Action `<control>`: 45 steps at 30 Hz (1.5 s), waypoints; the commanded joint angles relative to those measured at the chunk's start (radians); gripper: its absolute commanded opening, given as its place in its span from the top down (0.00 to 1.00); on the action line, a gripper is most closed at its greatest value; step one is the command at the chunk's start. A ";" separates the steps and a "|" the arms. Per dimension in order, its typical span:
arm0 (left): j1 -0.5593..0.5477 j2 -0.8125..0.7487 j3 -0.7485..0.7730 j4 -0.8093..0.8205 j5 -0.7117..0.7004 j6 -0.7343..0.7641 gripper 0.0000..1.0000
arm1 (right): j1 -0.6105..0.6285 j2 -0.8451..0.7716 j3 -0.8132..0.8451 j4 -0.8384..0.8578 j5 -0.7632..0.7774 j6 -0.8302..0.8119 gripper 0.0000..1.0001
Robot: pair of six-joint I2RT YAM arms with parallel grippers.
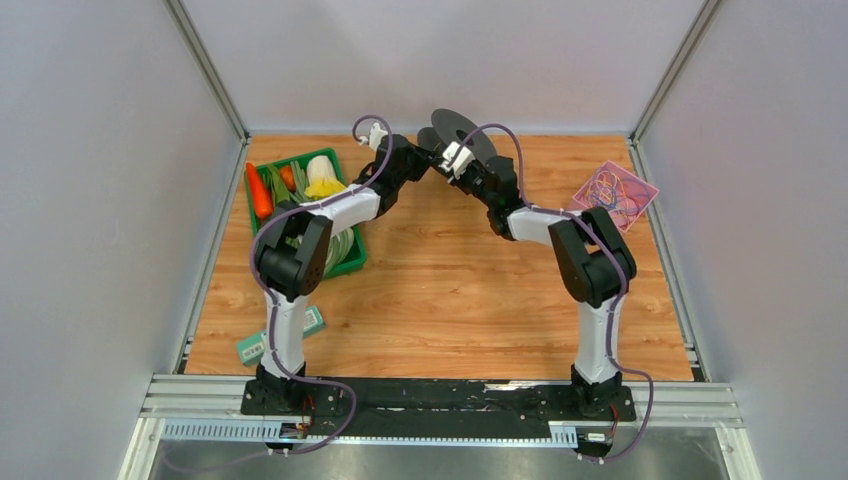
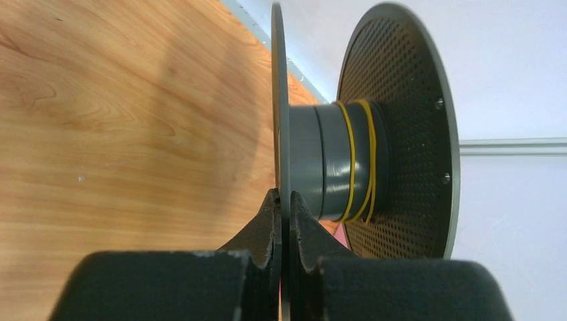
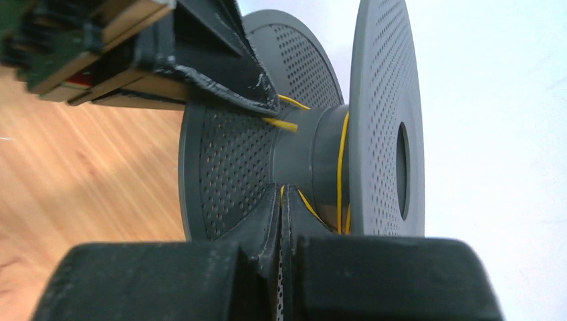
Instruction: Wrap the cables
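Observation:
A dark grey perforated spool point(image 1: 455, 128) is held up at the back centre between both arms. My left gripper point(image 2: 282, 195) is shut on the thin edge of one spool flange point(image 2: 279, 100). A yellow cable point(image 2: 351, 160) lies in a few turns round the hub point(image 2: 311, 160). My right gripper point(image 3: 281, 190) reaches in between the flanges at the hub point(image 3: 311, 150) and is shut on the yellow cable point(image 3: 341, 154), which comes out at its fingertips. More coloured cables point(image 1: 612, 190) lie in a pink tray point(image 1: 648, 190) at the right.
A green basket point(image 1: 355, 262) with a carrot, cabbage and long beans stands at the left, under the left arm. A green-and-white packet point(image 1: 250, 345) lies near the left base. The left gripper's body point(image 3: 200, 40) hangs close over the spool in the right wrist view.

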 commanded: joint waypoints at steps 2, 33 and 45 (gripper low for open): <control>-0.025 0.089 0.101 0.067 0.194 0.028 1.00 | -0.075 0.154 0.179 0.216 0.031 -0.085 1.00; 0.008 0.432 0.297 0.071 0.215 0.003 1.00 | -0.055 0.648 0.416 0.454 -0.112 -0.574 1.00; -0.013 0.460 0.311 0.080 0.211 0.019 1.00 | -0.081 0.699 0.467 0.492 -0.186 -0.622 1.00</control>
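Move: My left hand pinches the near rim of the spool's left flange; the spool's middle is about 8 cm ahead, 4 cm to its right and 3 cm higher. My right hand holds the yellow cable between the flanges, with the spool's middle some 7 cm ahead, 1 cm left and 3 cm up. The vegetable basket is roughly 30 cm left of my left hand, 7 cm nearer and 14 cm below; the pink box lies about 35 cm right of my right hand, level ahead, 13 cm below. Keeping the flange pinched, I carry the spool down about 9 cm and forward some 7 cm over the far part of the table with my left hand, easing to a near stop. My right hand travels along, about 11 cm forward and 9 cm down, still gripping the cable, and once most of that is done mainly rolls its left side down and tips its fingers upward, some 40 degrees in all. ##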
